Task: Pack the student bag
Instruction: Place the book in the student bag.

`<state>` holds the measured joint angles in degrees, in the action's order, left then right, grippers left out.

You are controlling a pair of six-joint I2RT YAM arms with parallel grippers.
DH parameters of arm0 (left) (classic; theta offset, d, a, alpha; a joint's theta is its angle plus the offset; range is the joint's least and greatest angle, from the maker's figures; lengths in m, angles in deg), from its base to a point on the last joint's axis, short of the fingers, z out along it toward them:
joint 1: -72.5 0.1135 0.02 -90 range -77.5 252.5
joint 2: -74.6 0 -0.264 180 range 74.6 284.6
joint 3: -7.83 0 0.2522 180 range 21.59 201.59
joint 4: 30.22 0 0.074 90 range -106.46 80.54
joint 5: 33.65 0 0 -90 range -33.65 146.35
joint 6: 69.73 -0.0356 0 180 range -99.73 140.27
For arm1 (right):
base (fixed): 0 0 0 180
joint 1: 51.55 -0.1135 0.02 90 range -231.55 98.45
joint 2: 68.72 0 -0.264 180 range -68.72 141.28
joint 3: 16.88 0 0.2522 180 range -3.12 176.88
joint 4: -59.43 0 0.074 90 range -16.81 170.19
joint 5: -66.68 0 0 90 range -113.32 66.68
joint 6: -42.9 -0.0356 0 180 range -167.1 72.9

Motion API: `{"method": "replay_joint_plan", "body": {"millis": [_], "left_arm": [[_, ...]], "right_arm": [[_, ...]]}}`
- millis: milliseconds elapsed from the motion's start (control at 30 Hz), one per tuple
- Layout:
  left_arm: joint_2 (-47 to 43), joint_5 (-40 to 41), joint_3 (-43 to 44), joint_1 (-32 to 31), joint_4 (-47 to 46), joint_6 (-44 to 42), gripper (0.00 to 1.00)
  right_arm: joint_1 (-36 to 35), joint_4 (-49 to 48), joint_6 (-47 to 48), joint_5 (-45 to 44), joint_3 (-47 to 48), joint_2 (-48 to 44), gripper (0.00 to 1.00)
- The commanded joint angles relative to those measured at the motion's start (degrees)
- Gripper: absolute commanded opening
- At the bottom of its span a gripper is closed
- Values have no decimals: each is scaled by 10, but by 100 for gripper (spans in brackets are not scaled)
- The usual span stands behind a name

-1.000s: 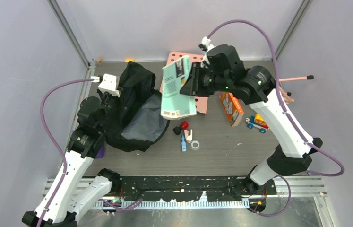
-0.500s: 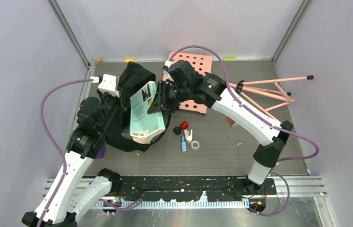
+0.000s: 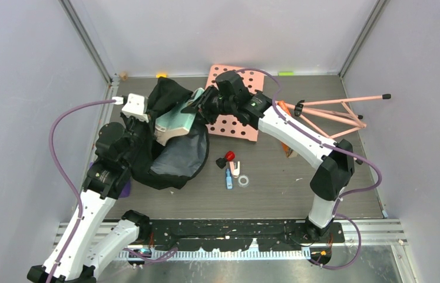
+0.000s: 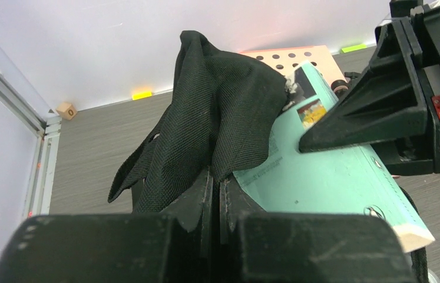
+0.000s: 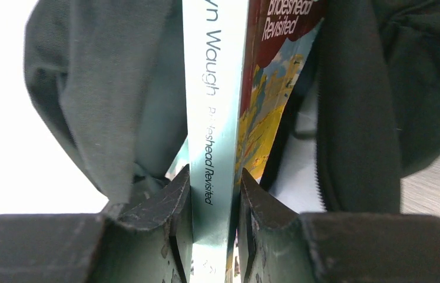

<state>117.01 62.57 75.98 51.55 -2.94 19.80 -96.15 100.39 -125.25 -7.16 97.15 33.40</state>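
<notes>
The student bag [image 3: 173, 156], a black backpack with grey lining, lies at the left of the table with its mouth held up. My left gripper [image 4: 216, 177] is shut on a fold of the bag's black fabric [image 4: 217, 112] and lifts it. My right gripper [image 5: 212, 177] is shut on the spine of a teal paperback book [image 5: 214, 118]. From above, the book [image 3: 176, 121] tilts into the bag's opening, with the right gripper [image 3: 198, 106] at its upper end. Dark bag fabric [image 5: 359, 106] flanks the book on both sides. The book's lower end is still in view from above.
A pink pegboard [image 3: 247, 79] lies behind the right arm and a pink folding rack [image 3: 335, 112] at the right. A red and black piece [image 3: 227, 158], a blue item [image 3: 228, 180] and a tape ring [image 3: 244, 180] sit mid-table. A wooden cube [image 4: 66, 109] is by the back wall.
My right arm has swung left with the book, from over the pegboard to the bag's opening, and tipped the book into it. The left arm has kept its hold.
</notes>
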Motion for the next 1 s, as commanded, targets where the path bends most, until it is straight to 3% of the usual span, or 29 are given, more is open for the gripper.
{"method": "replay_joint_plan", "body": {"millis": [0,367,600,800,967], "left_arm": [[-5,-6,-4,-1,-17,1,0],[-9,-4,-3,-1,-16,1,0],[-8,-2,-3,-1,-15,1,0],[-6,-2,-4,-1,-16,1,0],[-6,-4,-4,-1,-16,1,0]], "right_arm": [[-11,-177,-85,-30,19,-13,1],[-44,-99,-38,-90,-70,3,0],[-55,7,32,-194,-103,-41,1],[-65,8,65,-209,-53,10,0],[-85,69,121,-270,56,83,1]]}}
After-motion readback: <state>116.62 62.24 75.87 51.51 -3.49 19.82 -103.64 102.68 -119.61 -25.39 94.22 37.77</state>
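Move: The light-green book, already in your right gripper, goes into the open student bag: its cavity's middle is some 5 cm to that hand's left, 2 cm back and roughly 14 cm below. The red-capped jar lies about 11 cm to the right, 1 cm ahead and 27 cm down; the pink board's middle is some 12 cm to the right, 21 cm ahead and 28 cm down. From the left hand, the cavity is about 8 cm right, level fore and aft, 19 cm below. Keep the right fingers shut on the book's spine; ease it left and slightly up over the bag's mouth by 2 to 3 cm, then drive it quickly down some 10 cm into the cavity, drawing slightly back and right. As it stops sinking, keep tipping the fingers steeper, about 15 degrees in all. Hold the left gripper still, pinching the bag's rim. ##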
